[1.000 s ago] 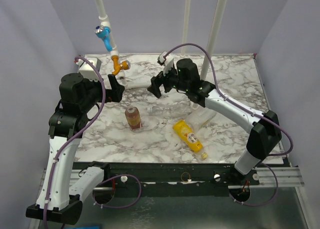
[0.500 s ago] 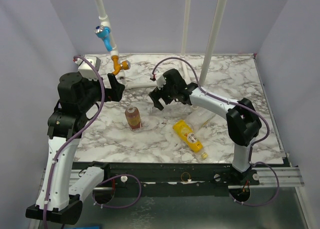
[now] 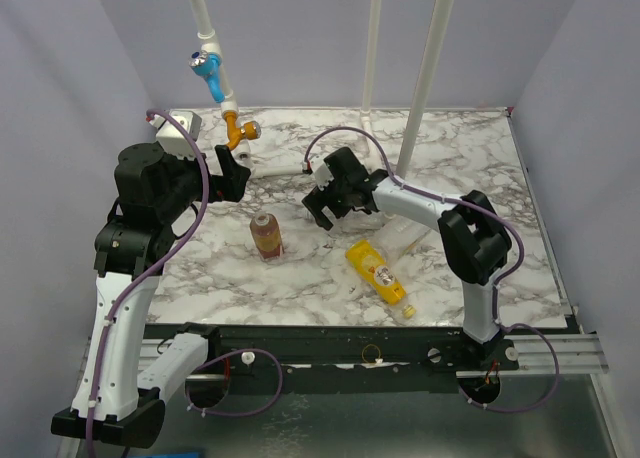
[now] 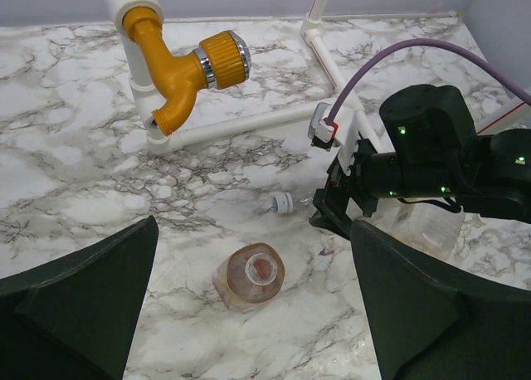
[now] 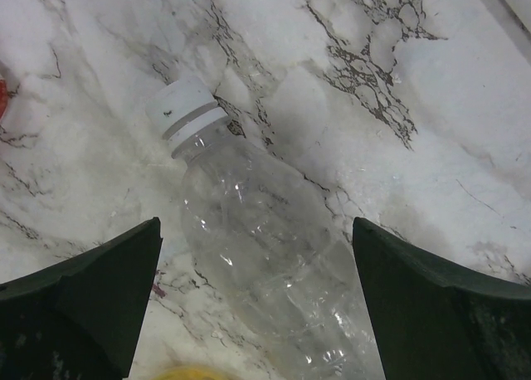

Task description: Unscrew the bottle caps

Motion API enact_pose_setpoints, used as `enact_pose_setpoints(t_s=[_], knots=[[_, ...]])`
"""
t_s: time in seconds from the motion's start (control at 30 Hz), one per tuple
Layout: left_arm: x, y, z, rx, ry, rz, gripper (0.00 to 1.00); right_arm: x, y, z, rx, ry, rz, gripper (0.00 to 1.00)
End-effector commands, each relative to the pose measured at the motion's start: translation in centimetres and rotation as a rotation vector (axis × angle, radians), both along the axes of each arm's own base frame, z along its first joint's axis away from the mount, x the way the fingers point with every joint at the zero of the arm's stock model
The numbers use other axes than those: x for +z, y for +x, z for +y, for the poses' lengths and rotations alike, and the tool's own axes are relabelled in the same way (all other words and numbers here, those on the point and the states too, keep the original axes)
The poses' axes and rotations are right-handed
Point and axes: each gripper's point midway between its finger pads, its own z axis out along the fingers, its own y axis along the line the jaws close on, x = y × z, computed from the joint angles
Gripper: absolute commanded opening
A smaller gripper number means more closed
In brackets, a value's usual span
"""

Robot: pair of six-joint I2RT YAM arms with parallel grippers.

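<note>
A slim clear bottle [image 5: 265, 247] lies on the marble, its white cap [image 5: 187, 114] pointing away. My right gripper [image 5: 255, 224] is open and hangs just above it, one finger on each side of the body, not touching. The same cap [image 4: 283, 202] shows small in the left wrist view. The brown bottle [image 3: 266, 235] stands upright, and its neck ring [image 4: 259, 268] is seen from above. My left gripper [image 4: 253, 224] hovers open high over it. A yellow bottle [image 3: 378, 271] lies near the front. A wider clear bottle [image 4: 423, 226] lies partly under the right arm.
White pipes with an orange tap [image 4: 187, 69] cross the back of the table, with a blue tap handle [image 3: 205, 63] above. Two white upright poles [image 3: 425, 68] stand at the back right. A white box [image 3: 180, 128] sits on the left gripper.
The right arm has come down and moved slightly toward the near side, bringing its open gripper over the slim clear bottle. The left arm has hardly moved.
</note>
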Motion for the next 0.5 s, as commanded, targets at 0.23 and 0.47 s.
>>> enact_pose_setpoints(t_s=[0.23, 0.47], knots=[[1.5, -0.4, -0.4, -0.021, -0.024, -0.033, 0.99, -3.8, 0.7, -1.5, -0.032, -0.103, 0.027, 0.94], [1.5, -0.4, -0.5, -0.025, -0.027, -0.035, 0.99, -1.1, 3.1, -0.6, -0.069, -0.05, -0.087, 0.69]])
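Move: The clear bottle lying on its side, cap end to the robot's left, has its middle about 4 cm right of the right hand, 1 cm back and 4 cm below; its shoulder is almost under the open fingers. The cola bottle stands some 10 cm left and 6 cm back of the right hand, and the yellow bottle lies about 12 cm right and 12 cm back. From the left hand, the clear bottle is some 9 cm ahead, 18 cm right and 34 cm below. Around the clear bottle's upper body, just behind its shoulder, the right hand sinks about 3 cm, drawing slightly forward and to its right at the end. Its fingers, wide open at first, straddle the bottle and close by roughly a quarter until the pads come up against its sides; the wrist hardly tilts. ##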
